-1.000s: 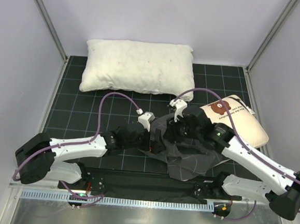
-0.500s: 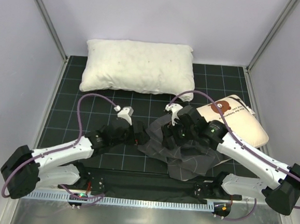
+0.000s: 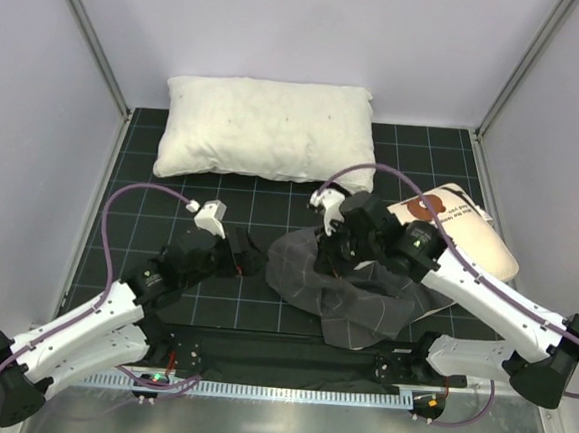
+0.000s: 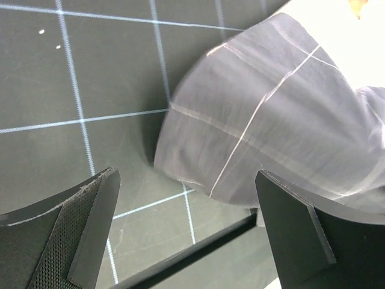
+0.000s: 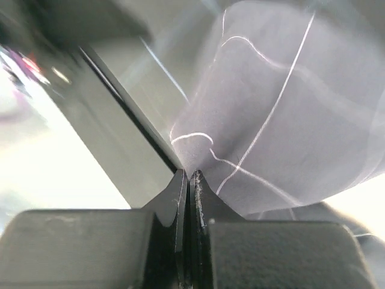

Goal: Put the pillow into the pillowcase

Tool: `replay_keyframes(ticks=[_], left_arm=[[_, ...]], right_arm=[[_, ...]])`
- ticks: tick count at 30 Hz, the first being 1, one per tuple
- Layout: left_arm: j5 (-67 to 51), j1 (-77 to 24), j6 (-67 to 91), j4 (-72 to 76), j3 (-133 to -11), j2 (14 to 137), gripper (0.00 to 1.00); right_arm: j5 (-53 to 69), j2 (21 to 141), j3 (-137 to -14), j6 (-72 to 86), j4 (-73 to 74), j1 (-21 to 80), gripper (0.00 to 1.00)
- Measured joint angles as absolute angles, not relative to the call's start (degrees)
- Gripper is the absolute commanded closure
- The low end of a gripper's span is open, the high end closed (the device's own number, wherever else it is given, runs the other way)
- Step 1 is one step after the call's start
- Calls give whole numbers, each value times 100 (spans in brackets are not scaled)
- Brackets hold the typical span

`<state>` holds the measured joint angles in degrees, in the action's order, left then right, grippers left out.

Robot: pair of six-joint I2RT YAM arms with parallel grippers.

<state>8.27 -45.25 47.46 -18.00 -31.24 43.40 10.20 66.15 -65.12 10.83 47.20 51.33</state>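
Note:
The dark grey pillowcase (image 3: 358,300) with its thin light grid lies crumpled on the mat near the front, right of centre. My right gripper (image 3: 332,263) is shut on a fold of its upper left edge; in the right wrist view the fabric (image 5: 283,114) runs straight into the shut tips (image 5: 189,176). The cream pillow (image 3: 461,228) with the bear print lies behind the right arm, partly hidden by it. My left gripper (image 3: 248,261) stands open just left of the pillowcase, apart from it; the case's rounded edge (image 4: 264,126) sits beyond its fingers (image 4: 186,177).
A larger plain white pillow (image 3: 266,129) lies at the back of the black gridded mat (image 3: 139,215). Grey walls and metal posts close in the sides. The dark front bar (image 3: 279,351) between the arm bases runs just below the pillowcase.
The left arm has drawn back to the left, off the pillowcase, still open. The right gripper opened briefly and shut again on the case's upper left fold.

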Motion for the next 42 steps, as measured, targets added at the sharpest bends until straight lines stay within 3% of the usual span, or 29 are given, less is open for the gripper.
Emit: replay_keyframes(ticks=[9,12,16,20,27,34,38,42], left_arm=[[460,-4525,4414,-1334,-2904,3548,0],[340,-4525,4268,-816,-2740,3389,0],[110,-4525,4112,388,-2318,3492,0],[-145,-4525,3990,1439,-2263,4340,0],[-541,-4525,3988,2539,-2261,4978,0],[259,-4528,4058,2112,-2246,4027,0],[1105,-4523,4189,1068,-2185,2995,0],[1037,-4523,4180,716,-1863,1702,0]], right_arm=[[934,8204,-11869,1138,4491,5137,96],[731,8326,-13050,1240,4029,5131,96],[620,7966,-13013,1406,3341,5131,96],[550,7743,-12877,1568,2899,5127,96],[344,7826,-12829,1664,2751,5113,96],[154,7826,-12457,1640,2740,5076,96],[117,7832,-12234,1640,2735,5076,96],[106,7876,-12086,1649,2648,5076,96]])
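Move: Pinched in the right gripper already, the pillowcase lies bunched with its middle about 8 cm to that hand's right, level with it in reach and some 8 cm lower. From the same hand the bear cushion under the cloth is about 7 cm ahead and 23 cm right, and the white pillow about 45 cm ahead and 16 cm left, both roughly 10 cm lower. From the open left hand, the pillowcase's middle is some 23 cm right, 2 cm back and slightly lower. Hoisting the pillowcase fast off the bear cushion, the right hand keeps its pinch and shoots up about 45 cm, swinging its fingers from steeply down to nearly level, then eases 5 cm down and slightly forward. The open left hand rises about 11 cm beside the cloth without taking it, veering some 6 cm right and back left while its fingers tilt up to about level. ##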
